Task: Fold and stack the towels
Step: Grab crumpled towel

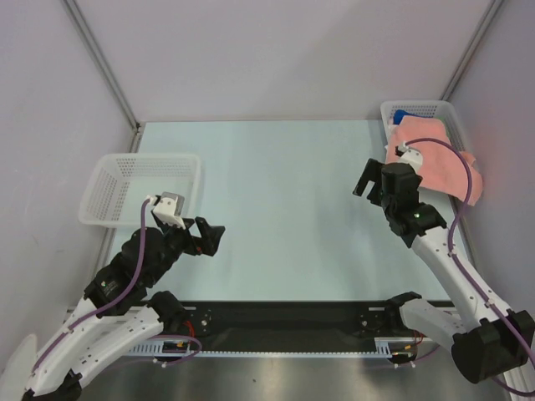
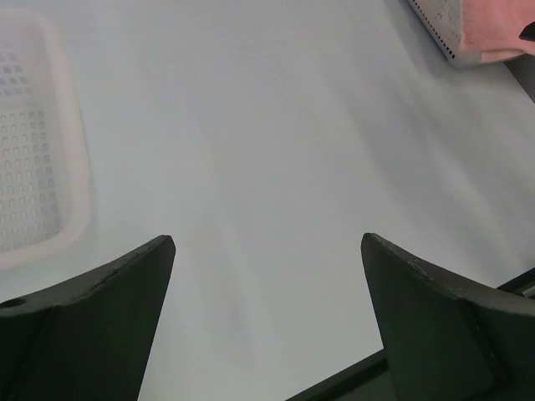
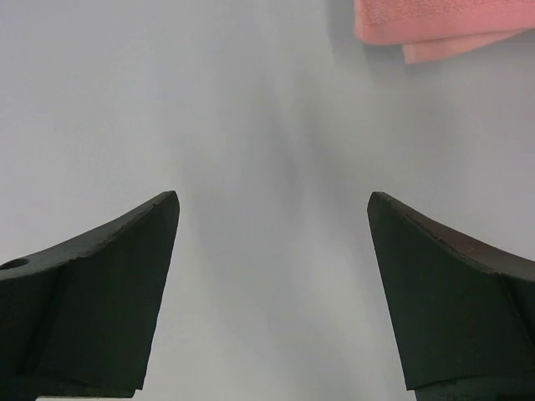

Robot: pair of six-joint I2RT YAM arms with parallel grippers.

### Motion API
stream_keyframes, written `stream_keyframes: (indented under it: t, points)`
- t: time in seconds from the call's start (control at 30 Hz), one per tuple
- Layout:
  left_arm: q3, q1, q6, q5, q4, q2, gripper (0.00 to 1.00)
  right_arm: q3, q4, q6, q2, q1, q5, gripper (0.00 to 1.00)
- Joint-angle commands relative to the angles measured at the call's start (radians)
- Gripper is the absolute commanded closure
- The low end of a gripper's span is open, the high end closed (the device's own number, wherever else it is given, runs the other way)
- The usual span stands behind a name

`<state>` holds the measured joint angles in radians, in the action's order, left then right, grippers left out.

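Note:
A salmon pink towel (image 1: 439, 167) hangs out of the white basket (image 1: 435, 109) at the back right and spills over its near rim onto the table. A bit of blue towel (image 1: 401, 115) shows inside that basket. My right gripper (image 1: 363, 180) hovers open over bare table just left of the pink towel, whose edge (image 3: 435, 25) shows at the top of the right wrist view. Nothing sits between its fingers (image 3: 273, 205). My left gripper (image 1: 209, 236) is open and empty (image 2: 267, 251) over the table at the near left.
A second white perforated basket (image 1: 102, 200) stands at the left, just behind my left arm; its rim (image 2: 71, 142) shows in the left wrist view. Grey walls enclose the pale table (image 1: 284, 192). A black rail (image 1: 284, 317) runs along the near edge.

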<state>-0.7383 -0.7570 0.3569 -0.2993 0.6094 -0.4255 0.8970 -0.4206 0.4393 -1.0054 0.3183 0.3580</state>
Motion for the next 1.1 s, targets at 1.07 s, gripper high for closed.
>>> stream_keyframes:
  t: [1.07]
  points:
    - [0.004,0.008,-0.018,0.058,-0.031,0.01,0.0,0.235,0.13,0.108,-0.578,-0.383,0.072,0.28]
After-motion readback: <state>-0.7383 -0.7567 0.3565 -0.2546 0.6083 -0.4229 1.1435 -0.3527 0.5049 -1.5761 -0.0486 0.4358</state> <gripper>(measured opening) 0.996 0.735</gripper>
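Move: From the right hand, the middle of the crumpled pink towel lies about 15 cm ahead, 26 cm to the right and 11 cm below. The basket beneath the towel has its middle some 20 cm ahead, 23 cm right and 14 cm down. The blue cloth inside is about 32 cm ahead, 17 cm right and 11 cm below. From the left hand, the pink towel is roughly 30 cm ahead, 72 cm right and 14 cm lower. Sweep the open right gripper about 13 cm to the right and 9 cm forward while sinking some 8 cm, to the near left edge of the pink towel that drapes over the basket. On the way swing the wrist about 25 degrees clockwise, tip the fingers further down and narrow them to roughly three quarters open, without closing on the cloth. ##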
